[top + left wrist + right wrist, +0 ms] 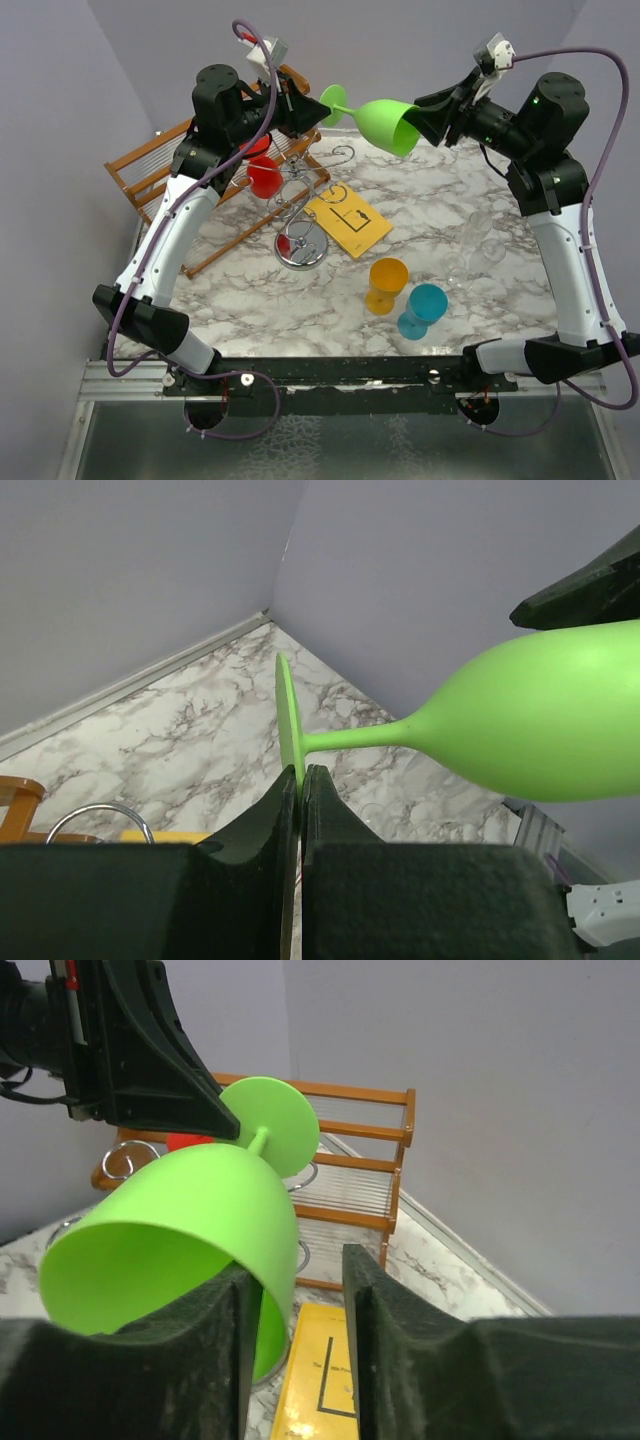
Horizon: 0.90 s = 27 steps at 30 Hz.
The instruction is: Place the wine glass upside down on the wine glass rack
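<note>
A green wine glass (pixel 388 122) hangs sideways in the air above the back of the table, foot to the left and bowl mouth to the right. My left gripper (pixel 318 108) is shut on the thin edge of its foot (pixel 288 720). My right gripper (pixel 422 120) is open at the bowl's rim (pixel 190 1222). Its left finger is inside the mouth. Its right finger (pixel 385 1305) stands apart from the wall with a gap showing. The wine glass rack (pixel 300 250), a silver wire tree on a shiny round base, stands on the marble below the left gripper.
A brown wooden slatted rack (pixel 150 170) leans at the back left. Red glasses (pixel 265 178) sit by the silver rack's arms. A yellow card (pixel 350 222) lies on the table. Nearer stand an orange glass (pixel 387 283) and a teal glass (pixel 422 308), with clear glasses (pixel 480 240) to the right.
</note>
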Each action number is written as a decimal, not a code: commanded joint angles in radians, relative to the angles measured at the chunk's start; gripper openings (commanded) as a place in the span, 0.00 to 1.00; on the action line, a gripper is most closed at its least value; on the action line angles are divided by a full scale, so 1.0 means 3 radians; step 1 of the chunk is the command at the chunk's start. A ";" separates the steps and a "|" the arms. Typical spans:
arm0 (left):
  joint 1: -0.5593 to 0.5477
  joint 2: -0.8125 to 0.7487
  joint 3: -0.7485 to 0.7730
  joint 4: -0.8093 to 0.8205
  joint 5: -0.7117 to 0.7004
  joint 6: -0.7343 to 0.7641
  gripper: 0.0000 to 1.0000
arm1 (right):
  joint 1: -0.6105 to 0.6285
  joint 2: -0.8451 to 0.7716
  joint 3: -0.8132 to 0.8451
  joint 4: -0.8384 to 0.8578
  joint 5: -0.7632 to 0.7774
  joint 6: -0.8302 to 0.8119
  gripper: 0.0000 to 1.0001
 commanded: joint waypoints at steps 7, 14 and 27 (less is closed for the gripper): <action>0.0090 -0.0080 0.0306 -0.0154 -0.0372 0.0439 0.00 | 0.0009 -0.0235 -0.0147 0.0017 0.0278 -0.0230 0.79; 0.0241 -0.0217 0.0392 -0.0290 -0.0785 0.0752 0.00 | 0.0010 -0.0361 -0.0238 -0.0162 0.0608 -0.0479 1.00; 0.0289 -0.0286 0.0491 -0.0289 -0.2054 0.2059 0.00 | 0.0010 -0.0590 -0.0927 -0.0283 0.0826 -0.1122 1.00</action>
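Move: The left hand grips the foot of the green wine glass, whose middle is about 7 cm to its right and 1 cm back. The glass rack's middle lies roughly 6 cm left, 2 cm ahead and 28 cm down; the hung red glass is 13 cm left, 5 cm ahead, 18 cm lower. From the right hand, the green glass's middle is some 7 cm left and 2 cm ahead, the rack 20 cm left, 6 cm ahead, 30 cm down. Keeping its pinch on the green glass's foot, the left hand pulls the bowl clear of the right fingers and carries it about 12 cm left over the rack, rising and edging forward some 5 cm each, while turning about 30 degrees counter-clockwise and tipping upward. The right fingers, already parting at the rim, open wide, and that hand backs off right, then sinks, about 4 cm each. ##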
